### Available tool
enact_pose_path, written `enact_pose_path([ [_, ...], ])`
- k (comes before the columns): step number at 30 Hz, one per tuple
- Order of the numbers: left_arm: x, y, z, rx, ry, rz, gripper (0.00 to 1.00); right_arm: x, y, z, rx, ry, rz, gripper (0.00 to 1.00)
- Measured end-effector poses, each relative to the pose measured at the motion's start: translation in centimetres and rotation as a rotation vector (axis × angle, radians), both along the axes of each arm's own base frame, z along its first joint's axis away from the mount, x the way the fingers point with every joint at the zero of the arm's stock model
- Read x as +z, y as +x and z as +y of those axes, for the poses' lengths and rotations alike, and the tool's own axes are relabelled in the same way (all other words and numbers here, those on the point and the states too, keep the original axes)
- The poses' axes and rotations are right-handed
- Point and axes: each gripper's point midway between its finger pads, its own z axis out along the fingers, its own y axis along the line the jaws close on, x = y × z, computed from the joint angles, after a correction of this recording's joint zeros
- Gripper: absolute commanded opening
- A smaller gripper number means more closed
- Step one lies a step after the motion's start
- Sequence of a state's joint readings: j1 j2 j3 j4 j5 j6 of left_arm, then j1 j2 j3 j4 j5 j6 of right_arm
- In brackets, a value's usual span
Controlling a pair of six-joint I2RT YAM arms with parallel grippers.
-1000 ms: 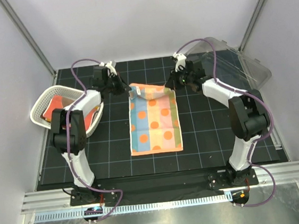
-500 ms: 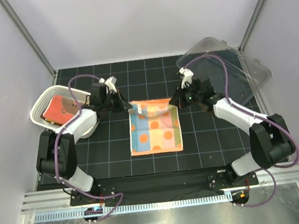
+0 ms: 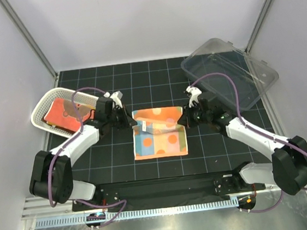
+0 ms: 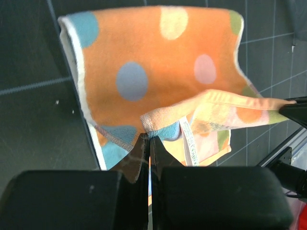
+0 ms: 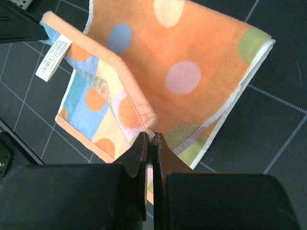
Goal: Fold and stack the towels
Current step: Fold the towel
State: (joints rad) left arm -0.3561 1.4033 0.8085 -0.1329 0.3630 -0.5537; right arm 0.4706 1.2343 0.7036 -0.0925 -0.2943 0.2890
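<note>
A spotted towel [image 3: 160, 133] lies mid-table, orange back with pastel dots, striped front. Its far edge is lifted and carried toward the near edge, so the orange underside shows as a folded flap [image 3: 159, 116]. My left gripper [image 3: 132, 123] is shut on the towel's left far corner [image 4: 152, 125]. The right gripper [image 3: 183, 119] is shut on the right far corner [image 5: 151, 130]. A white care label [image 5: 53, 58] hangs from the lifted edge. More towels [image 3: 64, 112], red-orange, lie in the white mesh basket [image 3: 41, 105] at the left.
A clear plastic bin [image 3: 229, 72] sits at the back right. The black gridded mat [image 3: 212, 147] covers the table. The arm bases are bolted to a rail [image 3: 167, 193] at the near edge.
Both grippers have moved toward the near edge, pulling the towel's far edge over itself. The orange underside flap has grown and less of the striped front shows.
</note>
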Motion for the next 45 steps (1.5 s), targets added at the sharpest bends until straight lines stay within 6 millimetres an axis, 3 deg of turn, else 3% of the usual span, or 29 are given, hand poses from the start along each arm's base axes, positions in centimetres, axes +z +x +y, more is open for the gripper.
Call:
enact_pose_path([
  [6,-1.9,-2.1,0.8,0.03,0.034,0.052,0.0,0.5,-1.5,-0.6,-0.009,-0.02,-0.021,0.01],
  [16,-4.5,-5.3,0.6,0.031,0.062,0.122,0.0,-3.8,-4.1,-1.8,-0.046,-0.031,0.095,0.03],
  [22,-5.5,-7.1,1.5,0.054,0.079,0.132,0.0,-5.0,-5.1,-1.5,-0.051,0.011,0.136,0.09],
  [26,-5.0,-7.0,1.6,0.065,0.072,0.114,0.0,-5.5,-5.8,-1.4,-0.054,0.036,0.161,0.27],
  [28,-5.0,-6.9,1.6,0.067,0.077,0.108,0.12,-5.5,-6.0,-1.3,-0.056,0.046,0.168,0.36],
  [33,-4.6,-7.2,2.3,0.109,0.099,0.107,0.44,-4.8,-6.2,-1.3,-0.069,0.068,0.169,0.42],
  [36,-3.6,-7.1,3.4,0.162,0.124,0.073,0.52,-4.3,-6.7,-1.5,-0.075,0.073,0.183,0.42],
  [42,-1.6,-6.1,3.6,0.202,0.121,0.03,0.53,-3.3,-6.2,-1.1,-0.077,0.059,0.217,0.43],
  [45,-2.3,-5.9,2.9,0.18,0.114,0.07,0.5,-3.4,-5.6,-0.8,-0.078,0.051,0.231,0.42],
])
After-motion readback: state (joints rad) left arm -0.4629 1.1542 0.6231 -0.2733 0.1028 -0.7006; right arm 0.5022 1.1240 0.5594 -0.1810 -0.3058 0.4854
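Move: Each hand holds a corner of the towel's raised edge. The near left corner of the lower layer, where the left hand's goes, lies about 10 cm back, 1 cm left and 8 cm below that hand; the near right corner lies about 8 cm back, 1 cm right and 9 cm below the right hand. The towel's far fold is centred some 12 cm ahead and 10 cm right of the left hand. The white basket stands about 14 cm ahead and 30 cm left of the left hand. Back and down together, both hands draw the held edge some 6-7 cm towards the robot and about 5 cm lower, over the near half of the towel, tipping the fingers a little steeper. The right fingers begin to open first, the left just after; both let go of the corners and lift some 2-4 cm clear, the left also easing outward to its left. ##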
